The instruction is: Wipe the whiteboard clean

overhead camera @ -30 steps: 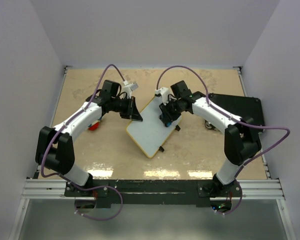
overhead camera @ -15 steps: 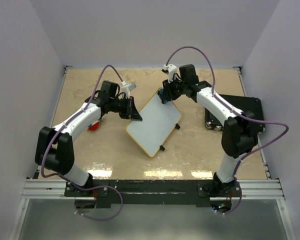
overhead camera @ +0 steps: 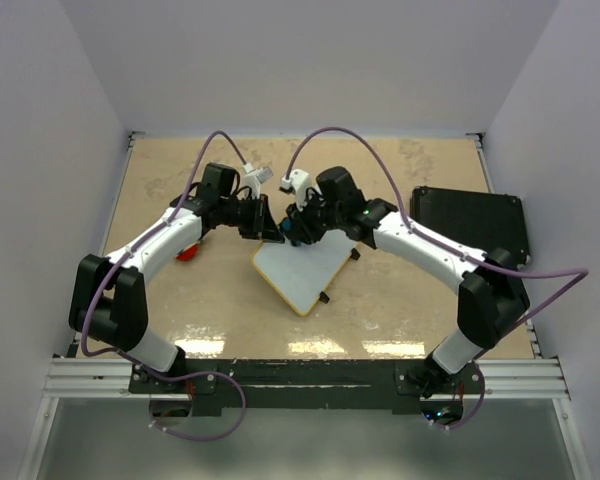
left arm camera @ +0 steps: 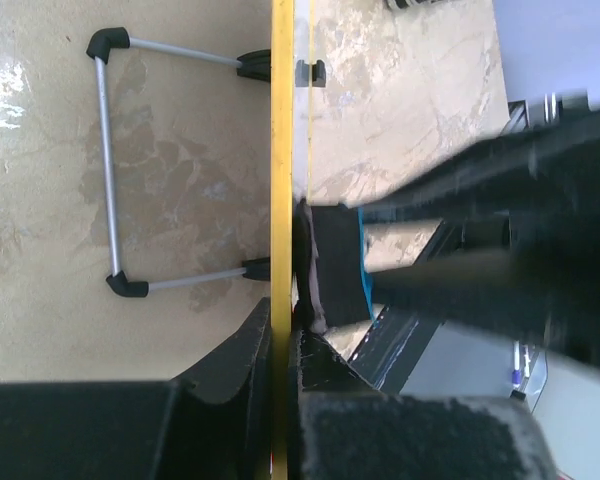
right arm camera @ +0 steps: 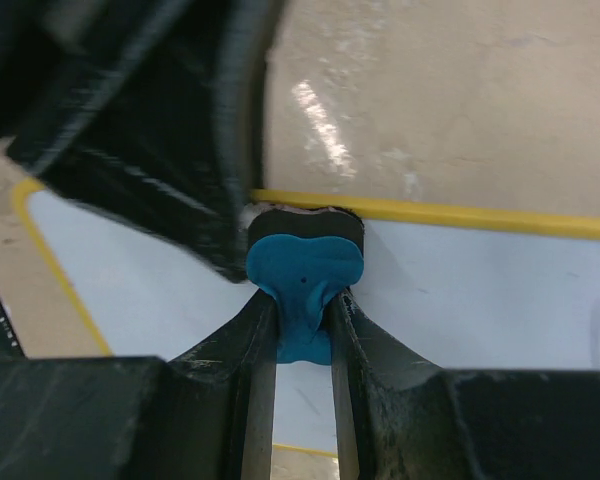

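The whiteboard, white with a thin yellow frame, stands tilted at the table's middle. My left gripper is shut on its left edge. In the left wrist view the jaws clamp the yellow frame edge-on. My right gripper is shut on a blue eraser. The eraser's black pad presses on the white surface by the yellow top edge, right beside the left fingers. The eraser also shows in the left wrist view. Only faint marks show on the board.
A black rectangular case lies at the right edge of the table. A small red thing sits under the left arm. The board's wire stand and black feet rest on the tabletop. White walls enclose three sides.
The right gripper carried the eraser from the board's middle up to its far corner, then swept left to the corner by the left gripper. The left arm and board stayed put.
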Motion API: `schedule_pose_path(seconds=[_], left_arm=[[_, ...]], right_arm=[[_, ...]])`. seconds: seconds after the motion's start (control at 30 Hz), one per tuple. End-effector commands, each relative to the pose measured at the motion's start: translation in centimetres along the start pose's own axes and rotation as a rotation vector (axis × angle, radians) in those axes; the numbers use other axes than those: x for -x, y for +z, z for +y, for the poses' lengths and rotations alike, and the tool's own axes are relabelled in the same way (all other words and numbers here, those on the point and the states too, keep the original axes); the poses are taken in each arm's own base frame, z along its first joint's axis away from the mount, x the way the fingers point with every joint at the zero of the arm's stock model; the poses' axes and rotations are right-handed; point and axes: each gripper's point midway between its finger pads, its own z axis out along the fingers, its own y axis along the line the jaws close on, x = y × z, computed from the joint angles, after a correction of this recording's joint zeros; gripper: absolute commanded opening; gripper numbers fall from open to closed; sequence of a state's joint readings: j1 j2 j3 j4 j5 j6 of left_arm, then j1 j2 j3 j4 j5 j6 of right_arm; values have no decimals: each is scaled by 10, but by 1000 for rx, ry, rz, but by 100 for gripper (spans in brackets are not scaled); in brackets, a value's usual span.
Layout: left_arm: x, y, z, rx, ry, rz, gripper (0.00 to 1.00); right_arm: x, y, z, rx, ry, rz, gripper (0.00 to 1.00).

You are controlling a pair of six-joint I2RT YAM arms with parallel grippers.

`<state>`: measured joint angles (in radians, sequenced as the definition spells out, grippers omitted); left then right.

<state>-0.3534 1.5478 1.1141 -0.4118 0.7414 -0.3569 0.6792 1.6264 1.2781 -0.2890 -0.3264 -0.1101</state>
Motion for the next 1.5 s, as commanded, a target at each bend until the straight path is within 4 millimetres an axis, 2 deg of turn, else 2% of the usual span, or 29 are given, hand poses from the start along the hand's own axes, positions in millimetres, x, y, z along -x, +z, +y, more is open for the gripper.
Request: schedule_pose_path(seconds=[0.0,0.07,0.17,0.2,0.27,0.3,0.4,0.5,0.57,0.63,0.73,0.77,0.87,1.03,1.1,1.13,1.23,1.37,1.47], left_arm=[[14,0,7,38,83,-49,0],[12,-2,7,42,85,-44,0],[11,-3,7,47,92,-47,0],[11,-4,7,47,91,-48,0],[10,-4,7,47,92,-44,0],[10,-4,7,47,93,-44,0],[9,-4,7,46,97,-42,0],[9,-4,7,46,95,-40,0],[9,-4,8,46,91,-40,0],[9,-3,7,41,90,-40,0],[11,-4,7,39,92,-45,0],[10,-4,7,39,91,-44,0],[11,-5,7,40,96,-47,0],[9,-5,5,28,102,-39,2],[13,-6,2,20,116,-41,19],[15,-8,0,19,130,-43,32],[23,-10,-3,24,154,-56,45],[37,-12,-5,37,180,-80,52],[48,-9,-4,40,184,-92,54]], right_arm=[[-18,12,25,29,-9,41,0],[-26,13,12,-7,3,71,0],[-30,5,-23,-74,51,74,0],[-32,0,-43,-113,75,77,0],[-33,-6,-67,-158,90,80,0],[-40,-9,-87,-193,115,92,0],[-48,-16,-120,-258,143,106,0],[-62,-20,-132,-273,172,136,0],[-77,-20,-124,-250,192,161,0],[-81,-21,-111,-218,214,156,0],[-108,-15,-74,-147,210,215,0],[-111,-11,-58,-116,194,226,0],[-128,-10,-27,-52,193,252,0],[-116,-11,-31,-54,181,228,0],[-114,-11,-35,-59,182,223,0],[-109,-11,-37,-63,176,213,0],[-104,-14,-40,-61,173,203,0],[-98,-21,-43,-60,163,176,0],[-95,-25,-41,-55,149,158,0]])
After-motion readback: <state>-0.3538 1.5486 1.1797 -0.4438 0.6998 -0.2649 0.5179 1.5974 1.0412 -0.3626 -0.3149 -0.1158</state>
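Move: The right hand already has the blue eraser on the whiteboard by its raised left edge, with the board's middle about 3 cm to the right, 2 cm back and 5 cm lower. The board's far black clip lies some 13 cm right and 1 cm ahead, the near clip about 7 cm right and 8 cm back, both roughly 12 cm down. From the left hand, pinching the raised edge, the board's middle is about 6 cm right, 1 cm back and 4 cm below. Rightward, forward and down the sloping whiteboard the right hand takes the eraser, some 12 cm to the right, then comes back about 9 cm and farther down, stopping by the low edge between the black clips, its grip kept and the wrist tilted about 20 degrees. The left hand holds the raised edge until near the end, then opens its fingers and begins to draw off forward and up. ##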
